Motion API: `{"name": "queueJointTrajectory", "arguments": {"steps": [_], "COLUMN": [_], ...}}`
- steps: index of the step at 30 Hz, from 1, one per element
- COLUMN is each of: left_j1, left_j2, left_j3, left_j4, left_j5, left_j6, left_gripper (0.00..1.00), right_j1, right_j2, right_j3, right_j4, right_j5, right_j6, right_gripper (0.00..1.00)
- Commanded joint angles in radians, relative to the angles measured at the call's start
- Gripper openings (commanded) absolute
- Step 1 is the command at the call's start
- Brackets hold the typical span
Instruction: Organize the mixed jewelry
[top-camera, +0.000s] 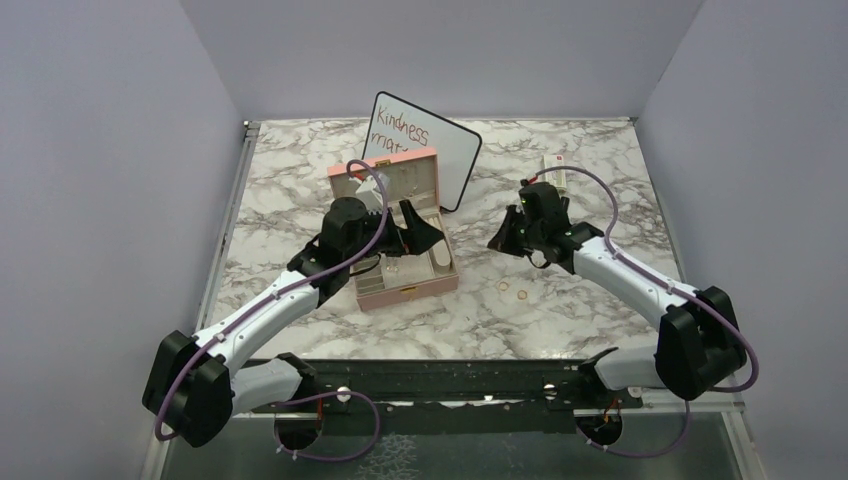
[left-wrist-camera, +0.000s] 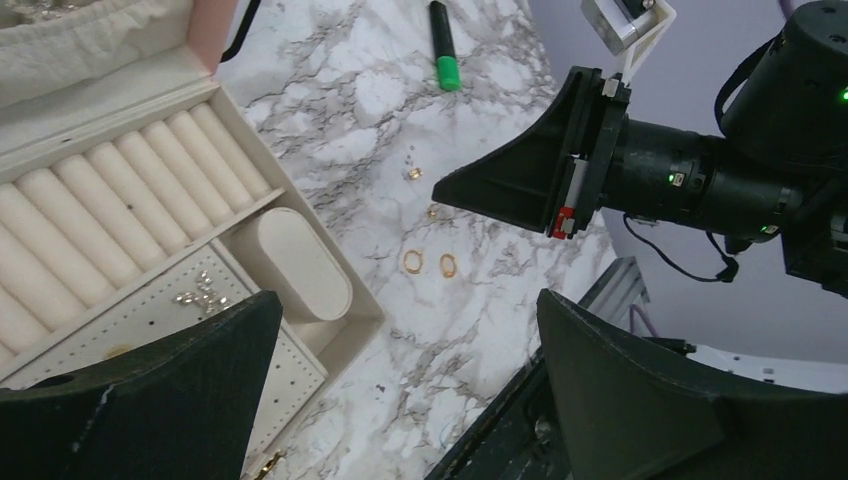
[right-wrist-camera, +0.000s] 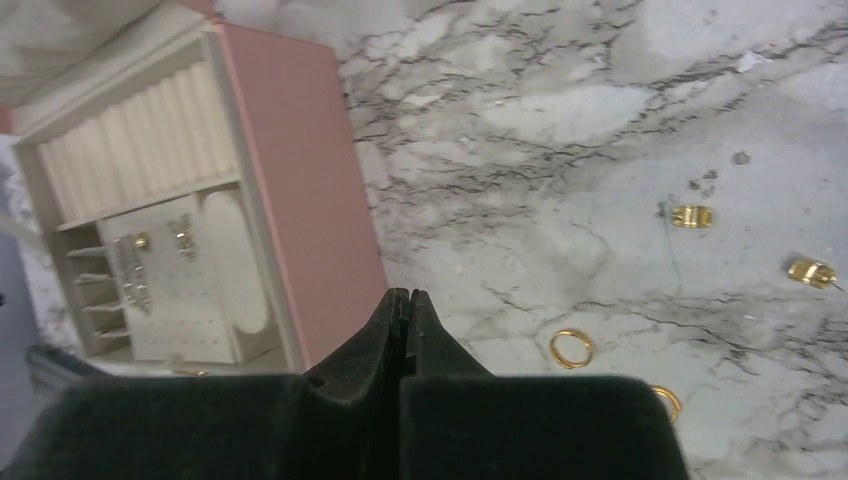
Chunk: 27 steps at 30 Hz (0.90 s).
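Note:
Two gold rings (top-camera: 503, 286) (top-camera: 521, 294) lie on the marble just right of the open pink jewelry box (top-camera: 410, 292). In the left wrist view they lie side by side (left-wrist-camera: 413, 261) (left-wrist-camera: 448, 265), with two tiny gold bits (left-wrist-camera: 414, 173) (left-wrist-camera: 433, 212) beyond them. The right wrist view shows the rings (right-wrist-camera: 571, 347) (right-wrist-camera: 665, 400) and two gold bits (right-wrist-camera: 692, 215) (right-wrist-camera: 810, 271). Small earrings sit on the box's perforated pad (left-wrist-camera: 200, 290). My left gripper (top-camera: 415, 235) is open and empty over the box's right edge. My right gripper (top-camera: 503, 238) is shut and empty above the table, right of the box.
A small whiteboard (top-camera: 440, 150) with writing leans behind the box. A pen-like item with a green end (left-wrist-camera: 445, 50) lies on the marble further back. A small whitish item (top-camera: 558, 170) lies at the back right. The box (right-wrist-camera: 300, 200) holds ring rolls and a cream oval insert (left-wrist-camera: 290, 260).

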<state>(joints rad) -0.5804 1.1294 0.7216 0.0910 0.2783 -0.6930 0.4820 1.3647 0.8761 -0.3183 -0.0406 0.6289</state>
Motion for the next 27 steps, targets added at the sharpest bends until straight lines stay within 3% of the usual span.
{"name": "queueJointTrajectory", "arguments": {"steps": [1, 7, 16, 27], "left_j1": [-0.004, -0.004, -0.004, -0.004], "left_j2": [0.001, 0.016, -0.033, -0.055], "left_j3": [-0.010, -0.040, -0.067, -0.136], "left_j4": [0.120, 0.242, 0.287, 0.447], "left_j5": [0.095, 0.171, 0.170, 0.179], "left_j6": [-0.107, -0.237, -0.250, -0.303], "left_gripper": [0.99, 0.99, 0.99, 0.98], "right_j1": [-0.012, -0.020, -0.022, -0.021], "right_j2": [-0.060, -0.094, -0.086, -0.082], "right_j3": [-0.013, -0.015, -0.033, -0.124], "right_j4": [0.103, 0.196, 0.363, 0.566], "right_j5": [-0.186, -0.379, -0.667, -0.719], "right_j6": [0.057, 0.155, 0.398, 0.674], "right_gripper": [0.00, 0.00, 0.01, 0.00]}}
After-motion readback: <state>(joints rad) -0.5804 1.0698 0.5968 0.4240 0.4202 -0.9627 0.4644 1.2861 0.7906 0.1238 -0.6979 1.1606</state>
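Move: The right hand already pinches a gold earring; the left hand's open fingers lie about 16 cm to its left, 2 cm back and 10 cm higher. From the right hand, the jewelry box's tray stands some 19 cm left, 2 cm ahead and 6 cm below; on the table 9 cm below are two loose earrings, 9 cm right and 2 cm ahead, and the gold rings, 5 cm right and 5 cm back. From the left hand, the held earring is 16 cm right, 2 cm ahead and 11 cm below. Still pinching the gold earring in its closed fingertips, the right hand carries it up about 11 cm and 9 cm left, drawing back some, towards the open left gripper; its wrist rolls some 45 degrees, so its fingers swing from steeply down to nearly level, pointing left. The left hand, kept wide open over the box's right side, rises nearly 5 cm, eases back and slightly right, and levels its fingers. ##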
